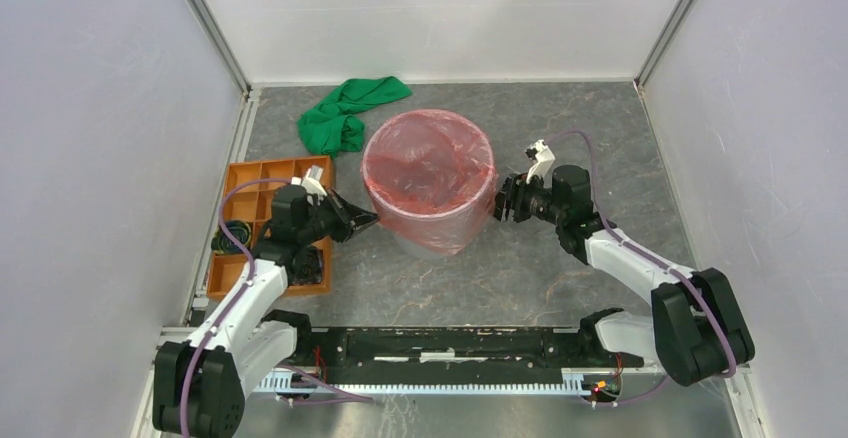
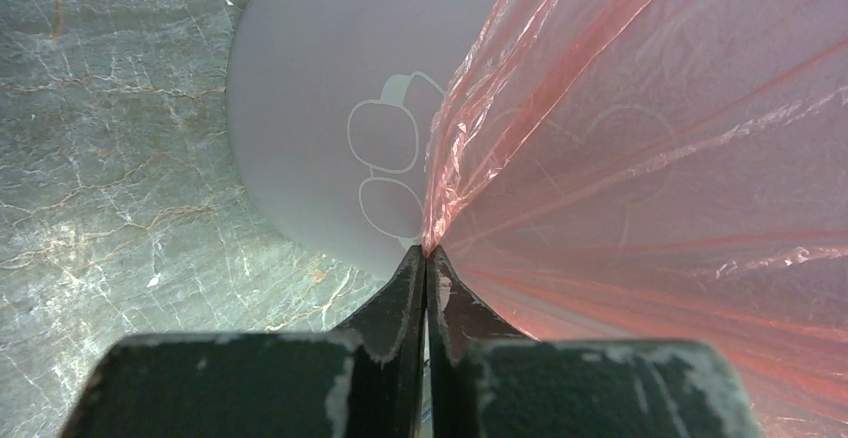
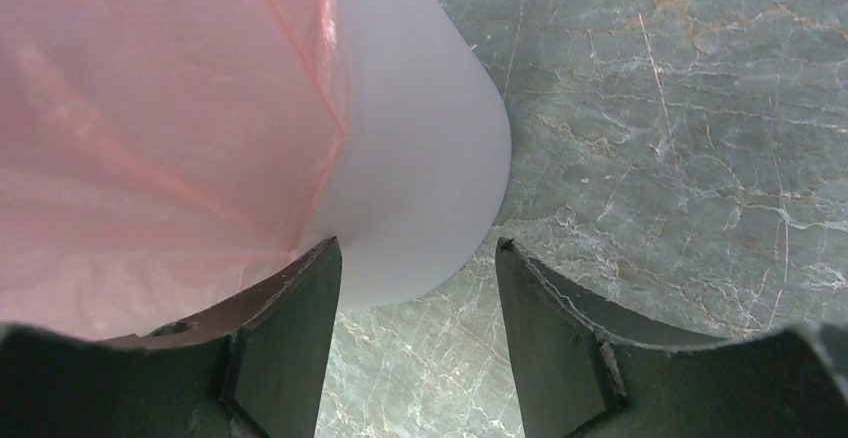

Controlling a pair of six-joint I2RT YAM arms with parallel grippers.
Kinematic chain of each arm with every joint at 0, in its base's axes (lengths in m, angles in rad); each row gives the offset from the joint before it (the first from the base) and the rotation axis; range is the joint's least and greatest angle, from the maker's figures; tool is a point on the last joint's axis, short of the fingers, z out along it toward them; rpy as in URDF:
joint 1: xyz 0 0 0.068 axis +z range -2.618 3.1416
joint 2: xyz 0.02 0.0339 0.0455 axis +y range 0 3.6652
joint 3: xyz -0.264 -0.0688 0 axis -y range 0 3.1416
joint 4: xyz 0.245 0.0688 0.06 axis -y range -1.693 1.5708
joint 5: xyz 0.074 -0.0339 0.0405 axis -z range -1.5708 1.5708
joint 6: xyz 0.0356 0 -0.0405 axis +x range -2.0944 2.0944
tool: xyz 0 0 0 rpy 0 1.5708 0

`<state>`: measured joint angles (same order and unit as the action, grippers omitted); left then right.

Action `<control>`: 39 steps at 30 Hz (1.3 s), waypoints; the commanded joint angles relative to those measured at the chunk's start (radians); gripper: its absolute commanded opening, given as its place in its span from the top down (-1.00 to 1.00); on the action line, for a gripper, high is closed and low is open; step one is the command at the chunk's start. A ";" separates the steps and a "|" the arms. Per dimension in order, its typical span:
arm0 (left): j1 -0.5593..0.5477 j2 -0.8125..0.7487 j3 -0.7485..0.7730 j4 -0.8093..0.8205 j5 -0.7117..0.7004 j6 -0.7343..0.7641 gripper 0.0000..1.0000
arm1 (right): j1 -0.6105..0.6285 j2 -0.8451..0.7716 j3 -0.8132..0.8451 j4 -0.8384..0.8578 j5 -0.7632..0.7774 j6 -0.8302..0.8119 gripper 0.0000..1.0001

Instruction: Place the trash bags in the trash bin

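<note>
The red trash bag [image 1: 430, 170] lines the light-grey trash bin [image 1: 432, 240] in the middle of the table, its edge draped over the rim and down the outer wall. My left gripper [image 1: 368, 220] sits at the bin's left side, shut on a pinched fold of the bag [image 2: 520, 128] beside the grey wall [image 2: 320, 108]. At the bin's right side my right gripper [image 1: 500, 198] stands open, nothing between its fingers [image 3: 300, 308]. The bag's film [image 3: 150, 138] and the bin wall [image 3: 420, 158] lie just ahead of it.
A green cloth [image 1: 345, 113] lies behind the bin at the back left. An orange compartment tray [image 1: 250, 183] with small parts stands under my left arm. White walls close in the grey marbled table [image 1: 600, 118].
</note>
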<state>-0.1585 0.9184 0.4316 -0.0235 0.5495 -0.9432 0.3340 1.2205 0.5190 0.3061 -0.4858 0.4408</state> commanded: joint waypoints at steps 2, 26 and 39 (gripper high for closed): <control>0.000 -0.003 0.023 -0.058 -0.048 0.061 0.78 | 0.007 0.011 0.058 -0.071 0.078 -0.089 -0.29; -0.001 -0.166 0.177 -0.173 -0.188 0.086 -0.44 | -0.031 -0.257 0.153 -0.084 -0.016 -0.012 -0.89; -0.004 -0.013 -0.006 0.158 -0.019 -0.022 -0.56 | 0.010 -0.051 -0.059 0.308 -0.123 0.153 -0.82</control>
<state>-0.1547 0.9070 0.4660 -0.0006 0.4648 -0.9054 0.3206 1.1381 0.4664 0.4416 -0.5762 0.5545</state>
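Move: My left hand still pinches the edge of the trash bag, right at its fingertips. From it, the trash bin's middle is about 5 cm ahead and 11 cm to the right, near hand height; the wooden tray is roughly 23 cm left and 4 cm ahead, and the green cloth 28 cm ahead and 7 cm left, both some 14 cm lower. From my open right hand, the bag's side hangs about 3 cm left, level with it, and the bin's middle is 13 cm left and 2 cm ahead. I open my left fingers wide and let go of the trash bag's edge, swing that hand up about 8 cm and left off the bin, then bring it back down and right to the hanging hem, still open. Meanwhile my right hand sweeps right about 11 cm away from the bin, rolling some 30 degrees, arcs up high, and returns left and down to the bag, opening wider, ending with its left finger against the film. ##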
